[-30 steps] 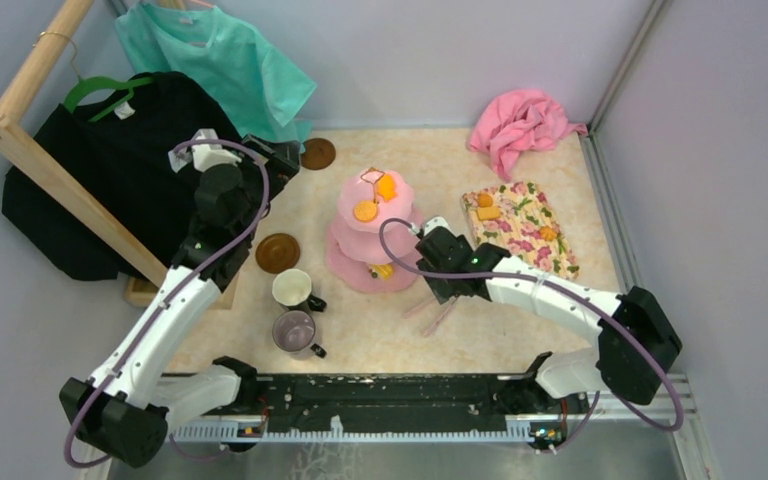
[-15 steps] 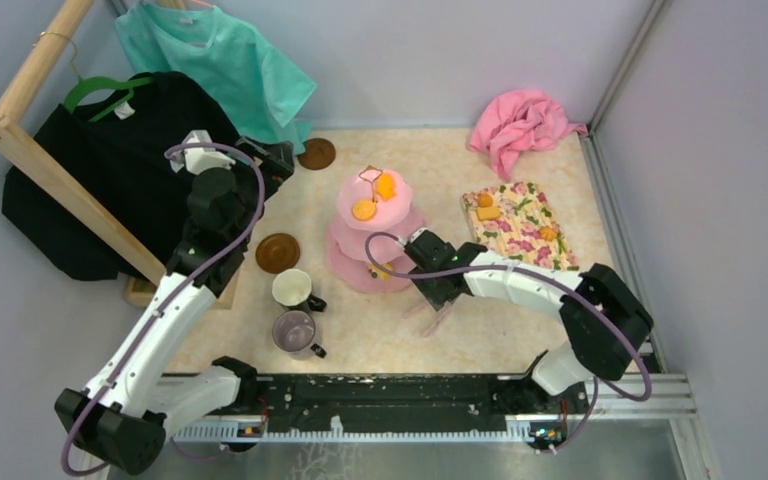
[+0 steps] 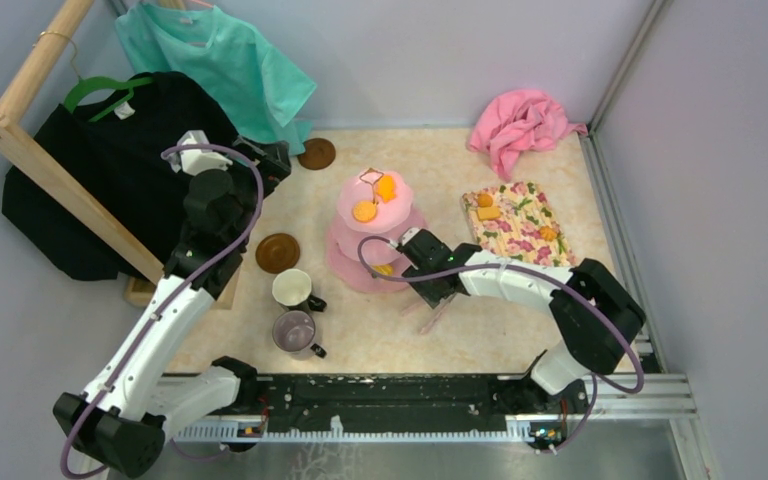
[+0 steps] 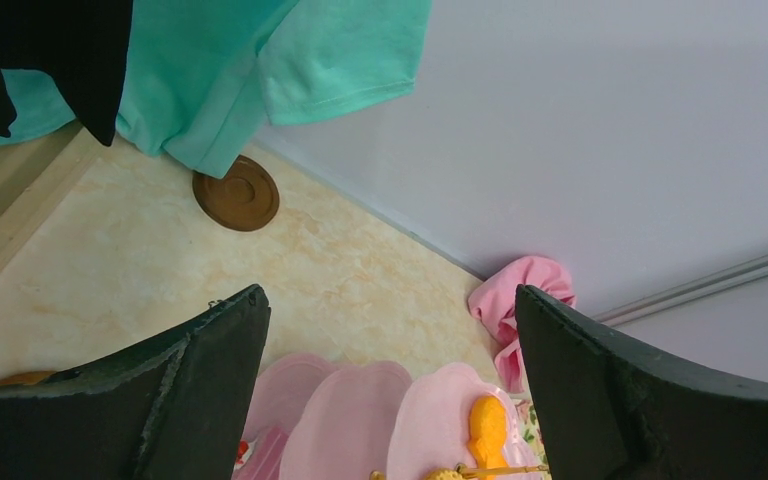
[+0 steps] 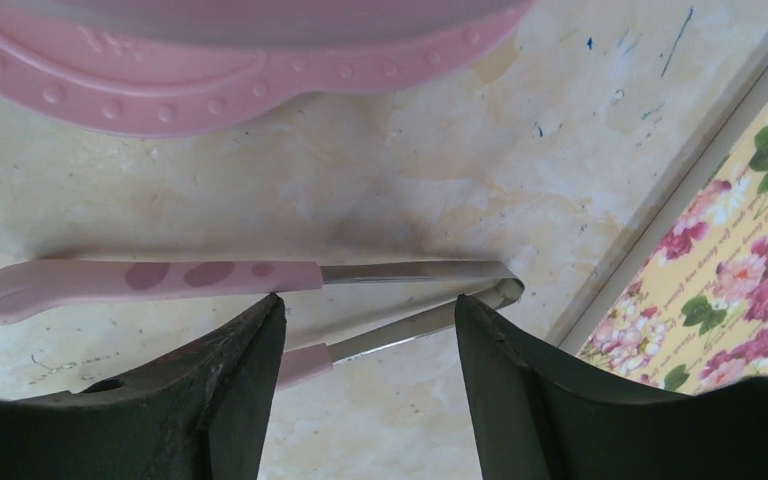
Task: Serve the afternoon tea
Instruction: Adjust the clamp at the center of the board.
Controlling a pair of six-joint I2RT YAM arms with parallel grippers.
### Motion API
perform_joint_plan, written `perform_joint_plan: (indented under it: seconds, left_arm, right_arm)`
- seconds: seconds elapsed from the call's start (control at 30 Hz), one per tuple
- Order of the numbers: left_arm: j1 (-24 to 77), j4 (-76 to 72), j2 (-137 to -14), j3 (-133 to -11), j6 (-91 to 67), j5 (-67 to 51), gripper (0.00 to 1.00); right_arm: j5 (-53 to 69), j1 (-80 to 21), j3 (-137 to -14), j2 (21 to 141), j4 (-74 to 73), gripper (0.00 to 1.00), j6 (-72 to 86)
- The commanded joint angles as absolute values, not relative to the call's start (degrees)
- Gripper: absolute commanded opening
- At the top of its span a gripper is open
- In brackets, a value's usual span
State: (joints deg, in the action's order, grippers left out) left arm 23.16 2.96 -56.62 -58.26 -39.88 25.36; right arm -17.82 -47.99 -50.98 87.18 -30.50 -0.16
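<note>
The pink three-tier cake stand [image 3: 346, 262] with a gold loop [image 3: 370, 178] stands mid-table. Orange snacks [image 3: 365, 211] lie on its top tier and a yellow one [image 3: 384, 268] on a lower tier. A white mug [image 3: 291, 287] and a grey-purple mug [image 3: 295, 330] sit to its left, near a brown saucer [image 3: 277, 252]; another saucer [image 3: 317, 153] [image 4: 237, 193] lies at the back. My right gripper [image 3: 436, 293] [image 5: 370, 305] is open, low over pink-handled tongs [image 3: 441, 316] [image 5: 150, 280] that lie flat; one tong arm runs between its fingertips. My left gripper [image 3: 263, 160] [image 4: 390, 292] hangs open and empty, facing the stand [image 4: 360, 420].
A floral mat [image 3: 525, 245] [image 5: 730, 290] with more snacks [image 3: 486, 206] lies right of the stand. A pink cloth [image 3: 522, 125] is bunched in the back right corner. A wooden rack [image 3: 50, 170] with black [image 3: 110, 170] and teal shirts [image 3: 230, 60] stands at the left.
My right gripper has slid left, closer to the stand, and now sits over the tongs. The left gripper has shifted slightly left and toward the front.
</note>
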Motion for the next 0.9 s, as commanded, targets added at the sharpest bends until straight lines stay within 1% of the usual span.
perform_joint_plan:
  seconds: [0.0,0.23,0.4,0.43,0.5,0.53,0.67,0.87]
  left_arm:
    - [23.46,1.76,-56.89,-60.61,-38.67,25.82,0.97]
    - [23.42,1.98,-57.47,-61.49,-38.81,25.63,0.97]
    - [23.46,2.5,-57.32,-62.08,-38.78,25.62,0.97]
    - [23.46,2.61,-57.31,-62.2,-38.83,25.66,0.97]
    - [23.43,2.85,-57.23,-62.44,-38.85,25.53,0.97]
    - [23.44,2.93,-57.14,-62.44,-38.91,25.43,0.97]
    - [23.46,3.5,-56.51,-62.4,-39.02,25.22,0.97]
    - [23.44,4.07,-55.26,-62.05,-39.07,24.85,0.97]
  right_arm:
    - [-15.24,-48.33,-49.86,87.95,-26.41,0.62,-2.43]
    - [-10.65,-48.06,-49.61,89.48,-25.96,0.59,-2.13]
    - [-8.94,-48.01,-50.09,90.34,-27.28,0.52,-0.69]
    - [-8.75,-48.0,-50.14,90.46,-27.39,0.5,-0.53]
    - [-7.92,-48.05,-50.42,90.69,-27.97,0.43,-0.17]
    - [-7.81,-48.05,-50.67,90.78,-28.44,0.42,0.07]
    - [-7.89,-48.07,-51.73,90.04,-30.41,0.41,1.64]
    - [-11.64,-48.86,-55.53,86.43,-31.88,0.42,6.1]
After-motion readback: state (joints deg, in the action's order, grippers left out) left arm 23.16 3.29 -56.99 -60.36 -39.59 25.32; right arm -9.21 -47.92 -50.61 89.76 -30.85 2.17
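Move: The pink-handled clamp lies just under the right hand, its middle about 2 cm back, 2 cm to the left and 3 cm below. The cake stand is some 10 cm ahead and 12 cm left, its middle about 8 cm higher; the floral board lies about 13 cm ahead and 16 cm right, 2 cm lower. From the left hand, the clamp is roughly 27 cm right, 14 cm back and 35 cm down. The right hand draws back and sinks about 2 cm each, drifting left over the clamp's handles, fingers partly closing. ##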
